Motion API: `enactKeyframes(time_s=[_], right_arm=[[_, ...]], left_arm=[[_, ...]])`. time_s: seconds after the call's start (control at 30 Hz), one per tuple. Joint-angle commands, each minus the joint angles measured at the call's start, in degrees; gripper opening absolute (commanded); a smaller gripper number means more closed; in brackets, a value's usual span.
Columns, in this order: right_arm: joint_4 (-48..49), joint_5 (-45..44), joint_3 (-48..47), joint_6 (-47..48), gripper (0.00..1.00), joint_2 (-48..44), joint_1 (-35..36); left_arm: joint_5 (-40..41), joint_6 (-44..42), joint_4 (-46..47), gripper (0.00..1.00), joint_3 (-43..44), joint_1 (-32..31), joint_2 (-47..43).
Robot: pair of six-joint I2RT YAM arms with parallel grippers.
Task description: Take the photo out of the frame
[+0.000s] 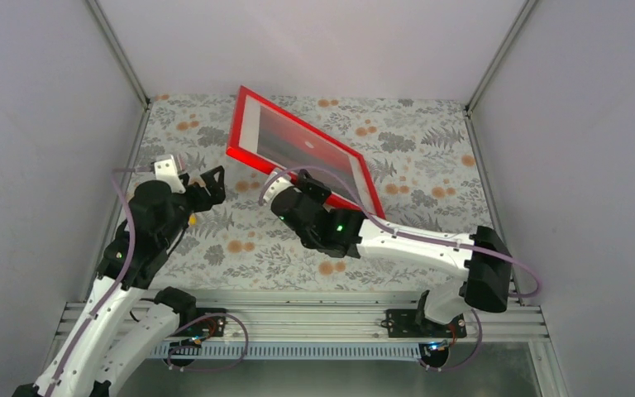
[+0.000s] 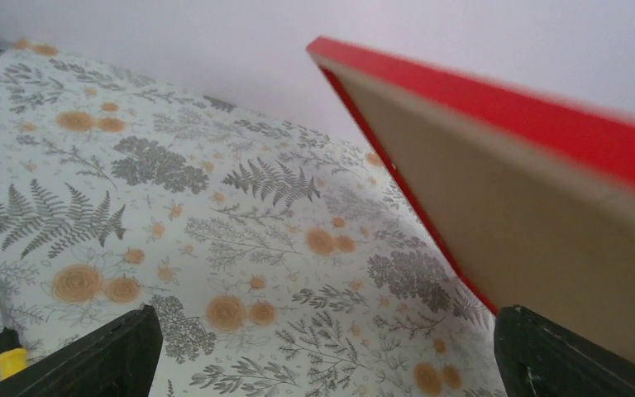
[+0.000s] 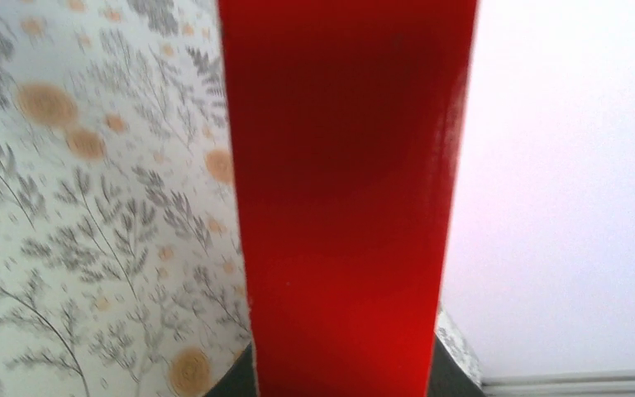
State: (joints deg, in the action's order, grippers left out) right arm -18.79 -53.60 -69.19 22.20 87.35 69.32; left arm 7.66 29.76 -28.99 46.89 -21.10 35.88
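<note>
The red frame [image 1: 298, 142] is lifted off the table and tilted, front face up toward the top camera. Behind its glass the photo [image 1: 310, 145] shows as a dim greyish print with a small white spot, inside a white border. My right gripper [image 1: 307, 187] is shut on the frame's near edge. In the right wrist view the red edge [image 3: 343, 190] runs up from between the dark fingers [image 3: 455, 372]. My left gripper [image 1: 205, 185] is open and empty, left of the frame. Its view shows the frame's brown back [image 2: 513, 223] with a red rim, above the right finger [image 2: 562, 356].
The floral tablecloth [image 1: 248, 240] covers the table. A small yellow-handled tool [image 2: 8, 357] lies by my left finger. White walls with metal corner posts close in the left, back and right. The arm bases sit on a rail at the near edge.
</note>
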Motion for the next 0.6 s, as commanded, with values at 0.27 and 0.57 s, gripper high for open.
enactKeyframes(time_s=[0.27, 0.57], right_arm=[[17.8, 14.1, -2.2, -19.7, 0.04, -12.1, -4.7], [31.2, 28.2, 12.3, -40.7, 0.04, -21.5, -12.8]], left_arm=[[5.3, 3.8, 6.5, 1.00, -9.6, 0.1, -14.9], [2.8, 2.4, 6.2, 1.00, -11.2, 0.1, -19.6]])
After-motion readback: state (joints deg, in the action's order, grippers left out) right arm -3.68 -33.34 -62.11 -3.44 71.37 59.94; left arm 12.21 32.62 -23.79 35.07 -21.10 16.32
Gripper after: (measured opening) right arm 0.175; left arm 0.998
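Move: The right hand holds the frame by its near red edge; the frame's middle is about 12 cm ahead of it, 4 cm to its left and 4 cm lower. From the empty, open left hand, the frame's middle is some 9 cm ahead, 23 cm to the right and 7 cm below. The screwdriver lies on the table about 6 cm ahead of the left hand, 8 cm to its left and 26 cm below. Right hand raises the still-gripped frame about 8 cm, rolling left-side-up some 50 degrees; left hand retreats back and left. ##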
